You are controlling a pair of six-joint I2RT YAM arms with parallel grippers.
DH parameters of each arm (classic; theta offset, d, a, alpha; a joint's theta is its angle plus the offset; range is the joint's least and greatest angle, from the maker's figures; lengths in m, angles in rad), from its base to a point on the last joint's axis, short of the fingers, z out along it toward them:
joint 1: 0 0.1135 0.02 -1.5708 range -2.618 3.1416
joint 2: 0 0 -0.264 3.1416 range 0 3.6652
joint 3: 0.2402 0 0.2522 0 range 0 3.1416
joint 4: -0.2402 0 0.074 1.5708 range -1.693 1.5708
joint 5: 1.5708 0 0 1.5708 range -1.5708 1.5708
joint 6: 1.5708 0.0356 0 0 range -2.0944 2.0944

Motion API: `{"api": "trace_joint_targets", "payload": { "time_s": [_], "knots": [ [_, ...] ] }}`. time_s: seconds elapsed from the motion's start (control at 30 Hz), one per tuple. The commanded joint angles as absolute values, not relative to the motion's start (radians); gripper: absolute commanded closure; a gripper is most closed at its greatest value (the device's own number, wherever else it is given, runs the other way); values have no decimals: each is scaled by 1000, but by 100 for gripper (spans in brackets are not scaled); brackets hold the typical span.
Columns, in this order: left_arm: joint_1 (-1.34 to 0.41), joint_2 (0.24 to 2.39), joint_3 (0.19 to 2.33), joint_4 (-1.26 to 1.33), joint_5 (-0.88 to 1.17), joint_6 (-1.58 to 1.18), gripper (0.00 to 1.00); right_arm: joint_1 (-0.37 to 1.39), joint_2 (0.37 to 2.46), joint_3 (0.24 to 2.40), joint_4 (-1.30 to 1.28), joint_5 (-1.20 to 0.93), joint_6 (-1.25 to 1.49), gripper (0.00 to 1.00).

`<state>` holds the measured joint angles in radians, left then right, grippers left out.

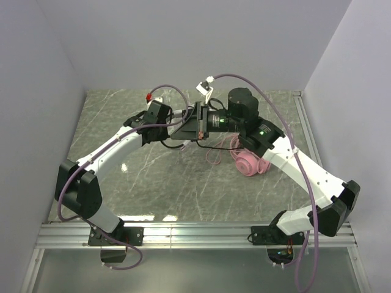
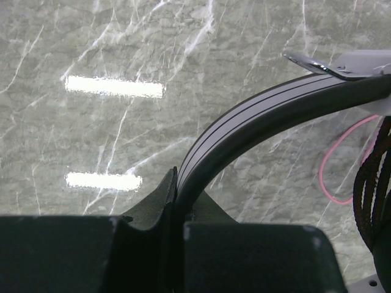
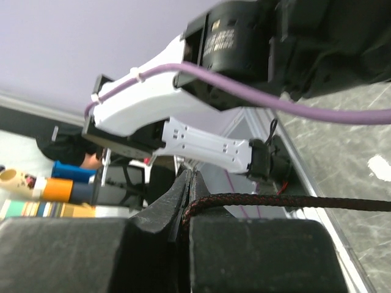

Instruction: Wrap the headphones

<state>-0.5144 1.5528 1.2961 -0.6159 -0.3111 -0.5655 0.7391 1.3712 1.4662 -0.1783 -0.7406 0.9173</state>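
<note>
My left gripper [image 2: 177, 186] is shut on the black ribbed headband [image 2: 256, 122] of the black-and-white headphones, which arcs up to a grey-white end piece [image 2: 360, 61]. Coils of black cable [image 2: 369, 189] hang at the right edge. My right gripper [image 3: 188, 183] is shut on the black braided cable [image 3: 275, 200], which runs off to the right. In the top view both grippers, left [image 1: 168, 125] and right [image 1: 194, 131], meet above the table's middle and hide most of that headset. The pink headphones [image 1: 249, 163] lie on the table under the right arm, their pink cable [image 1: 214, 152] looped beside them.
The marble table [image 1: 183, 189] is walled in at the back and both sides. A metal rail [image 1: 195, 235] runs along the near edge. Purple arm cables [image 1: 269, 104] arch over the right arm. A loop of pink cable [image 2: 330, 177] shows below the headband.
</note>
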Motion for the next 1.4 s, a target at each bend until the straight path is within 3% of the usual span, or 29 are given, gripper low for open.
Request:
{"api": "trace_joint_targets", "payload": {
  "time_s": [0.0,0.23,0.6,0.9,1.37],
  "knots": [
    [-509,1537,1316,-603,-324,-566,100,805,1338,1482,-61,-736,891,100],
    [-495,1534,1312,-594,-299,-540,100,856,1342,1468,-75,-707,868,100],
    [-652,1534,1292,-606,-572,-511,100,796,1539,1833,-285,-765,784,100],
    [-765,1503,1241,-555,-701,-489,100,600,1545,1790,-144,-880,887,100],
    [-838,1391,1152,-417,-646,-434,100,476,1572,1648,101,-974,1045,100]
  ]
}}
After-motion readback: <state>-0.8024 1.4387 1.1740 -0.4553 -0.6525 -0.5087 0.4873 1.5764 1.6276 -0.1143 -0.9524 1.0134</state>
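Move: Below and ahead of the right hand, which pinches the black cord, hang the white headphones' ear cups: some 17 cm forward, 5 cm to its right and 25 cm lower. The left gripper on their headband is about 17 cm ahead, 7 cm left and 25 cm below the right hand; the pink headphones lie roughly 10 cm ahead, 27 cm right and 40 cm below. From the left hand, the ear cups are about 12 cm right and 1 cm ahead, level with it. Swinging the pinched cord on its wrapping path, high above the white headphones, the right hand first eases about 3 cm back and 2 cm left, then sweeps some 12 cm forward while swinging to the right, towards the ear cups. The left hand keeps its grip on the headband, nearly still at first, then carries it about 5 cm right, with some back and up, and tips its fingers upward some 15 degrees. ##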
